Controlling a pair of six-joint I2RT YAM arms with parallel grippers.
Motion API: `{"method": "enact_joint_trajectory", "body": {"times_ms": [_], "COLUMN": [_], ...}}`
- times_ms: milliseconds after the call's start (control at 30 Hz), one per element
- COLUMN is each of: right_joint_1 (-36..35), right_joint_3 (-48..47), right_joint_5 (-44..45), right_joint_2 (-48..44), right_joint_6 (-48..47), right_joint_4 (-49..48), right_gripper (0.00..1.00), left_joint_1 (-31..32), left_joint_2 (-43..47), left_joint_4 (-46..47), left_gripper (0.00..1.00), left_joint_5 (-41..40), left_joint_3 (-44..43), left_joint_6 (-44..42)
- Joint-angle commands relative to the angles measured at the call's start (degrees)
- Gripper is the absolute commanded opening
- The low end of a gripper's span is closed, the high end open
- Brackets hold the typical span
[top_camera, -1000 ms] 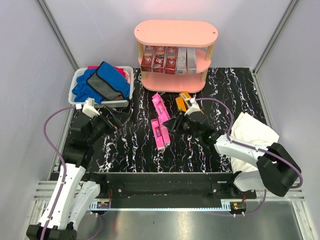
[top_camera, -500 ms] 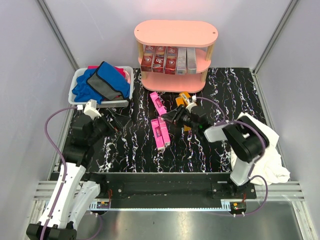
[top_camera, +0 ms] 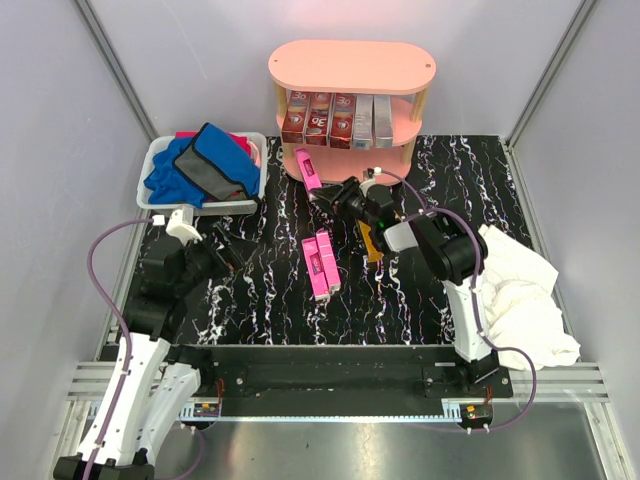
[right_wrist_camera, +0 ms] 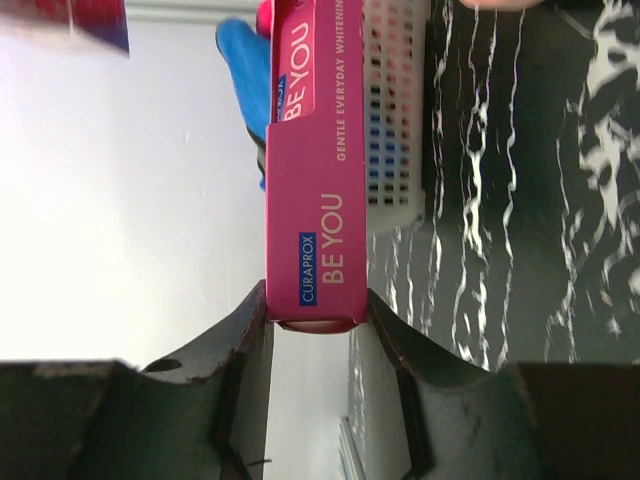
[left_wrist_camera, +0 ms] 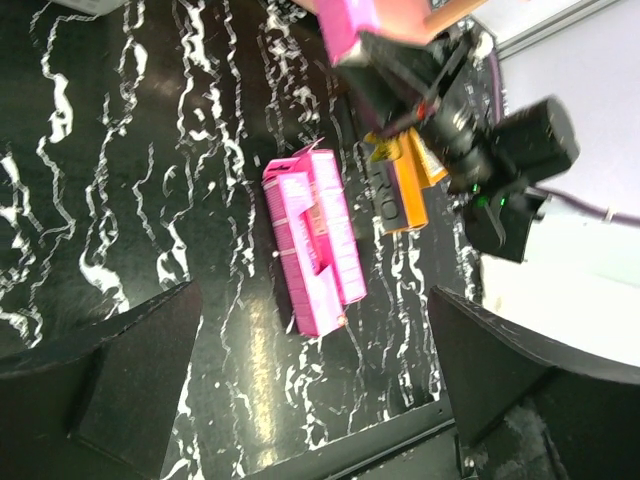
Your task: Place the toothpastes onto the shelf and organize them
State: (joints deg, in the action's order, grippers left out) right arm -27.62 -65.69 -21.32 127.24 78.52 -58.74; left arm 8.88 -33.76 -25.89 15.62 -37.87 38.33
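Note:
My right gripper [top_camera: 323,190] is shut on a bright pink toothpaste [top_camera: 304,163], held in the air at the front left of the shelf's [top_camera: 350,65] bottom tier. In the right wrist view the pink toothpaste [right_wrist_camera: 315,150] stands clamped at its end between the fingers of the right gripper [right_wrist_camera: 317,310]. Dark red and silver toothpastes [top_camera: 335,118] stand on the middle tier. Two pink toothpastes [top_camera: 320,265] lie side by side mid-table, and an orange one [top_camera: 371,240] lies half under the right arm. My left gripper [top_camera: 226,250] hovers open to their left; its wrist view shows the pink pair [left_wrist_camera: 312,240] ahead of the left gripper [left_wrist_camera: 310,385].
A white bin [top_camera: 158,155] holding blue and grey cloths [top_camera: 205,165] stands at the far left, beside the shelf. A crumpled white cloth [top_camera: 520,295] lies at the right. The right arm reaches across the table's middle.
The right arm has swung away from me and to the left, carrying the pink toothpaste from the table's middle up to the shelf's left side. The left arm barely shifted.

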Motion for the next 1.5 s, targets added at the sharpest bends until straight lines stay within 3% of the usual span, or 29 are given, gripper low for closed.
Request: {"method": "enact_joint_trajectory", "body": {"times_ms": [0,667,833,900,1033,1233,1467], "right_joint_1": [0.3,0.0,0.0,0.0,0.0,0.0,0.0], "right_joint_3": [-7.8,-30.4,-32.0,-31.8,-30.5,-26.2,-16.9], "right_joint_5": [4.5,16.2,15.2,14.0,12.3,10.4,7.7], "right_joint_2": [3.6,16.5,17.7,17.5,16.5,14.4,9.4], "right_joint_6": [3.2,8.8,8.7,8.1,6.3,5.1,2.9], "right_joint_4": [0.1,19.7,23.7,24.3,25.6,25.3,20.6], "right_gripper": [0.16,0.19,0.39,0.57,0.77,0.92,0.96], "left_joint_1": [-0.3,-0.3,-0.3,-0.3,-0.3,-0.2,-0.3], "left_joint_2": [1.4,2.9,3.7,3.9,4.1,5.5,5.4], "left_joint_4": [-0.9,-2.1,-1.7,-1.4,-1.3,-1.3,-0.3], "left_gripper": [0.99,0.99,0.99,0.99,0.99,0.99,0.99], "left_joint_5": [-2.0,-1.9,-1.4,-1.2,-0.7,-0.1,1.0], "left_joint_3": [-0.2,0.1,1.1,1.6,2.3,3.1,4.9], "left_joint_6": [-2.6,-1.9,-0.6,-0.4,-0.3,0.2,1.0]}}
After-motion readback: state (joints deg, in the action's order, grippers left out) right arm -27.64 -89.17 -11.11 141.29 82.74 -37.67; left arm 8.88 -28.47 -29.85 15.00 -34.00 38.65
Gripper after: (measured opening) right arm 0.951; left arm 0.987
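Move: The right hand already holds a pink toothpaste box by its near end. Its slot, the left end of the bottom shelf, lies about 17 cm ahead, 2 cm left and 5 cm below. The leftmost red box, one shelf higher, is some 18 cm ahead, 5 cm left and 9 cm up; the two remaining pink boxes lie 17 cm back, 1 cm right and 10 cm down. From the left hand the slot is roughly 35 cm ahead, 16 cm right and 15 cm down. Right hand slides the pink box about 11 cm forward and down onto the bottom shelf, opens, backs off slightly. ##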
